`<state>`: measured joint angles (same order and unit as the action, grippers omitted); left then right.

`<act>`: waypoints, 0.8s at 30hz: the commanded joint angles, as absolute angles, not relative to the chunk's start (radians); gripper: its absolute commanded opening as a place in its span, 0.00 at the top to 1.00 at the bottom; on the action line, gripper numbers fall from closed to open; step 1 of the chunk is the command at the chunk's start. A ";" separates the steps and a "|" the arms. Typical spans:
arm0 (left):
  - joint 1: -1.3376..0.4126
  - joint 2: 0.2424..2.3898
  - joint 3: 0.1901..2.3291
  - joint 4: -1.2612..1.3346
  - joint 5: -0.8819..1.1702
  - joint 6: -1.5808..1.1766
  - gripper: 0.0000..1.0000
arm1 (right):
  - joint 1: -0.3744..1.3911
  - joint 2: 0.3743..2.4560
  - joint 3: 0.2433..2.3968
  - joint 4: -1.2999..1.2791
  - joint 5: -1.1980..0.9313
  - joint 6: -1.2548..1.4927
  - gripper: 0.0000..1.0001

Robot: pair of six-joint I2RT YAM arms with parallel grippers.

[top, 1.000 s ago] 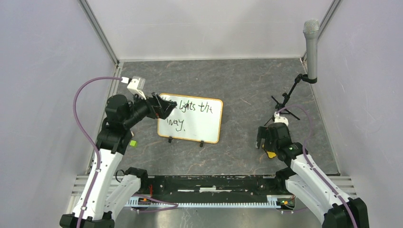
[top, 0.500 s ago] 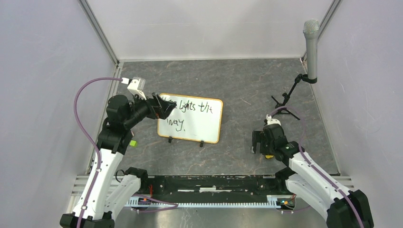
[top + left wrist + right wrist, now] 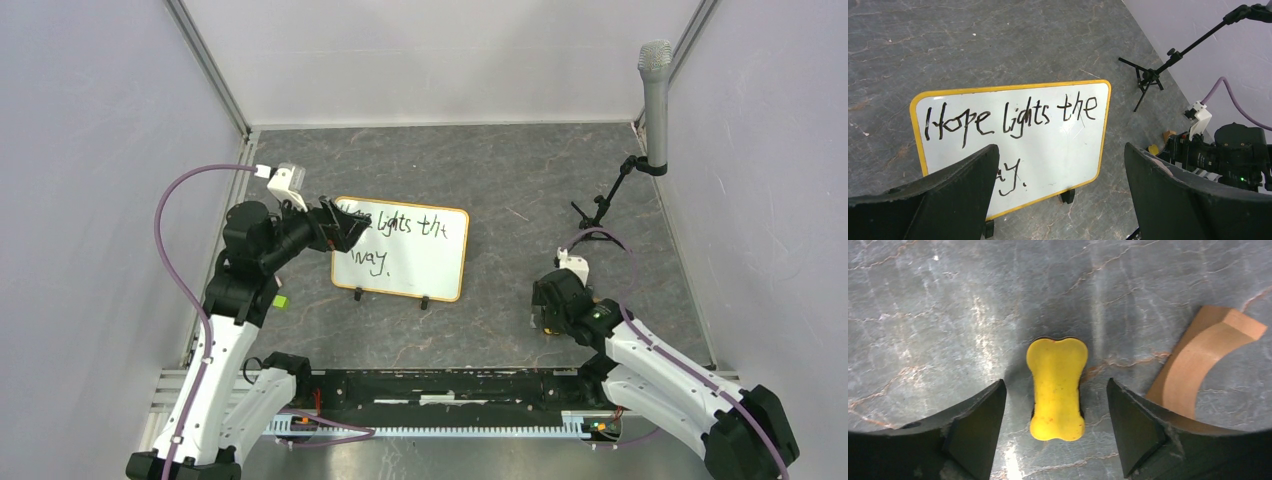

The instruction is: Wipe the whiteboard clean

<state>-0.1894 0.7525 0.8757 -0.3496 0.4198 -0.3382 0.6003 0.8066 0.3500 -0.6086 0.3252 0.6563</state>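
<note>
The whiteboard [image 3: 410,262] stands on two black clip feet left of centre, with black handwriting on it; its orange-yellow frame [image 3: 1104,135] shows in the left wrist view. My left gripper [image 3: 350,228] hovers over the board's upper left corner, open and holding nothing [image 3: 1060,150]. My right gripper [image 3: 548,308] is low over the table at the right. In the right wrist view a yellow bone-shaped eraser [image 3: 1057,400] lies flat between its fingers [image 3: 1055,385]. The jaws stand open, with a gap on each side of the eraser.
A curved tan wooden block [image 3: 1193,365] lies just right of the eraser, close to the right finger. A microphone [image 3: 655,95] on a small black tripod [image 3: 598,215] stands at the back right. A small green object [image 3: 281,301] lies by the left arm. Walls enclose three sides.
My right gripper has moved left and down over the yellow eraser, and its jaws have narrowed a little. The left arm and the whiteboard have not moved.
</note>
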 commanded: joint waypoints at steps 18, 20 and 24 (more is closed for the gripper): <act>-0.193 0.734 0.854 -0.302 0.438 -0.325 0.00 | 0.637 0.904 0.417 -0.563 0.392 0.552 0.70; -0.193 0.734 0.854 -0.302 0.438 -0.325 0.00 | 0.662 0.916 0.434 -0.548 0.398 0.530 0.74; -0.193 0.735 0.853 -0.303 0.429 -0.325 0.00 | 0.721 0.932 0.472 -0.497 0.439 0.479 0.81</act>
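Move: The yellow eraser lies between the right hand's open fingers, about 1 cm ahead of the hand point and 1 cm below it, with no sideways offset. The brown curved block sits some 10 cm to the right and 2 cm ahead. The whiteboard's middle is roughly 38 cm to the left and 18 cm ahead. From the left hand, the eraser is about 48 cm to the right, 9 cm back and 29 cm down. The right hand's two pads close on the narrow waist of the eraser and pinch it from both sides, going from nearly wide open to well under half. Staying low, the hand first shifts about 1 cm right, then comes back left by 1.5 cm and creeps nearly 1 cm forward. Meanwhile the wrist turns some 10 degrees, rolling left side down and swinging counter-clockwise. ##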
